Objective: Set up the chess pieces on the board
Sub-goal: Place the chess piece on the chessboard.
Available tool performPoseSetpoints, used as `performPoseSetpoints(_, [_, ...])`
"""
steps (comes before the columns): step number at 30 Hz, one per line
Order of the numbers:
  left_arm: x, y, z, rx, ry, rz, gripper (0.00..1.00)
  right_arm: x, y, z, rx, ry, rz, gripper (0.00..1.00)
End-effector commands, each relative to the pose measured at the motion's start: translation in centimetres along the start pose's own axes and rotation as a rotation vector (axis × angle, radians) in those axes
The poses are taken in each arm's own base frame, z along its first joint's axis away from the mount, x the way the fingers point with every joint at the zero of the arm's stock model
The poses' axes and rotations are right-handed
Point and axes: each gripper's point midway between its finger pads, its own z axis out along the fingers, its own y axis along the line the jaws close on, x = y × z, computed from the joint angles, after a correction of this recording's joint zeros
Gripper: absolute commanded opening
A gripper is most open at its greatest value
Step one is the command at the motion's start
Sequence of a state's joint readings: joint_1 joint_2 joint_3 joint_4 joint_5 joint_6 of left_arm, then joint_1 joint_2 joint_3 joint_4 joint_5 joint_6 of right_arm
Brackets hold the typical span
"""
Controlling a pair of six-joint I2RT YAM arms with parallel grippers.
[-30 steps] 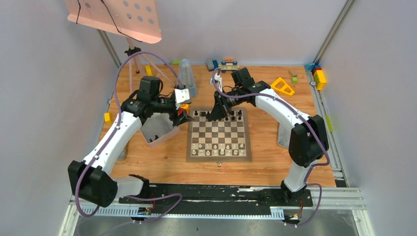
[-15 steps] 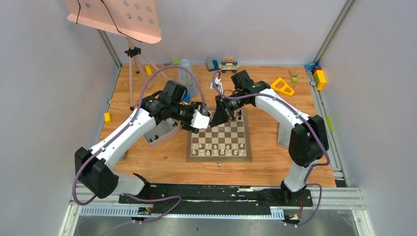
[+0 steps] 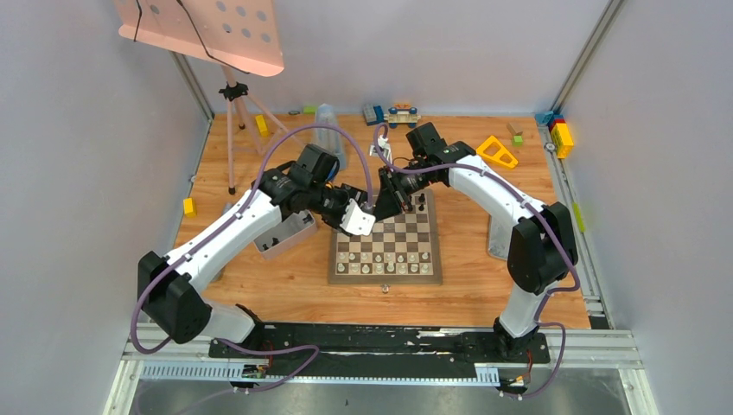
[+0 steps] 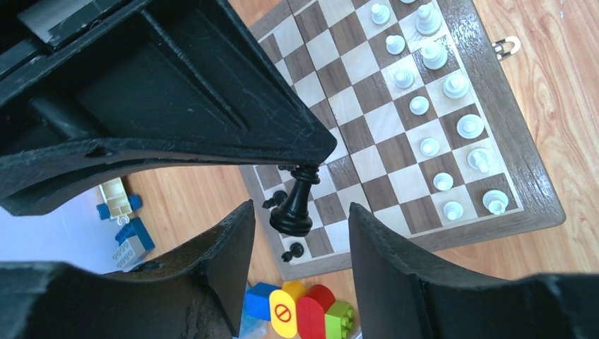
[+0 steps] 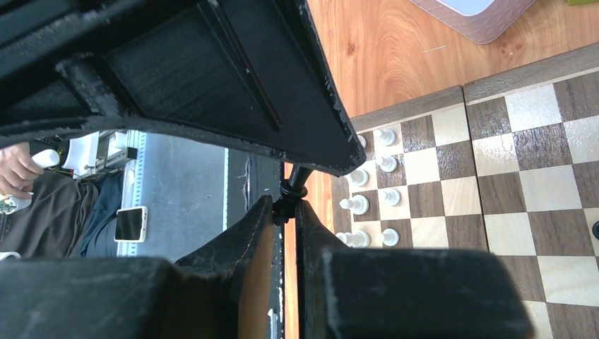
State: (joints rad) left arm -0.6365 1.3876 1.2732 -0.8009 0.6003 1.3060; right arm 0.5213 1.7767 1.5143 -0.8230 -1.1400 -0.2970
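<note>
The board point(image 3: 385, 235) lies mid-table, with white chess pieces point(image 4: 429, 146) in its two near rows and black ones point(image 3: 421, 206) along the far edge. My right gripper point(image 5: 286, 205) is shut on the head of a tall black piece point(image 4: 295, 205), which hangs above the board's far left corner point(image 4: 282, 233). My left gripper point(image 4: 297, 244) is open, one finger on each side of that piece's base and neither touching it. In the top view the two grippers point(image 3: 370, 210) point(image 3: 386, 201) meet tip to tip there. Two small black pawns point(image 4: 292, 251) stand below.
A grey tray point(image 3: 281, 235) sits left of the board. Colourful toy blocks point(image 4: 304, 311) lie just beyond the board's far left corner. A yellow triangle point(image 3: 497, 151), a toy car point(image 3: 402, 112), a clear bottle point(image 3: 327, 130) and a tripod stand point(image 3: 232, 130) line the back.
My left arm swung right from the tray to the board's far left corner, and its jaws narrowed around the black piece. The right gripper shifted slightly sideways, still holding it.
</note>
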Motion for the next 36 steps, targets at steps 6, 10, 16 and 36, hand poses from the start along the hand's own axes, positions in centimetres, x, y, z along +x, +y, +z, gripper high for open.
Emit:
performPoseSetpoints(6, [-0.9, 1.2, -0.2, -0.012, 0.006, 0.061, 0.50, -1.8, 1.0, -0.4, -0.032, -0.034, -0.068, 0.00])
performPoseSetpoints(10, [-0.7, 1.1, -0.1, -0.009, 0.017, 0.063, 0.40, -1.7, 0.7, -0.2, -0.035, -0.031, -0.061, 0.00])
performPoseSetpoints(16, [-0.6, 0.6, 0.2, 0.000, 0.016, 0.050, 0.26, -1.8, 0.4, -0.2, -0.025, -0.030, -0.060, 0.00])
performPoseSetpoints(36, [-4.0, 1.6, 1.8, -0.156, -0.262, -0.672, 0.08, -5.9, -0.8, -7.9, 0.267, -0.244, -0.155, 0.70])
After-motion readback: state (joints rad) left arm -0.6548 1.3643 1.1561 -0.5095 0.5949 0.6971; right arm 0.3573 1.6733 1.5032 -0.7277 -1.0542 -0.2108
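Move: The black king hangs in my right fingers by its head end, its base already between my open left fingertips: its middle is about 2 cm right of my left hand point and level with it. From the left hand the chessboard's middle lies roughly 3 cm ahead, 4 cm right and 18 cm below, the black rows some 11 cm ahead and 4 cm right, the white rows 5 cm back and 4 cm right. From my right hand the king's middle is about 2 cm left, level. I close my left fingers on the king's base, keeping that hand nearly in place while my right hand holds still. Once they grip, I open my right fingers, let go of the head end and draw the right hand forward and to the right, rising late, about 8 cm in all. Then my left wrist turns roughly 30 degrees, counter-clockwise and tipping, as the hand shifts 2 cm right with the king. ##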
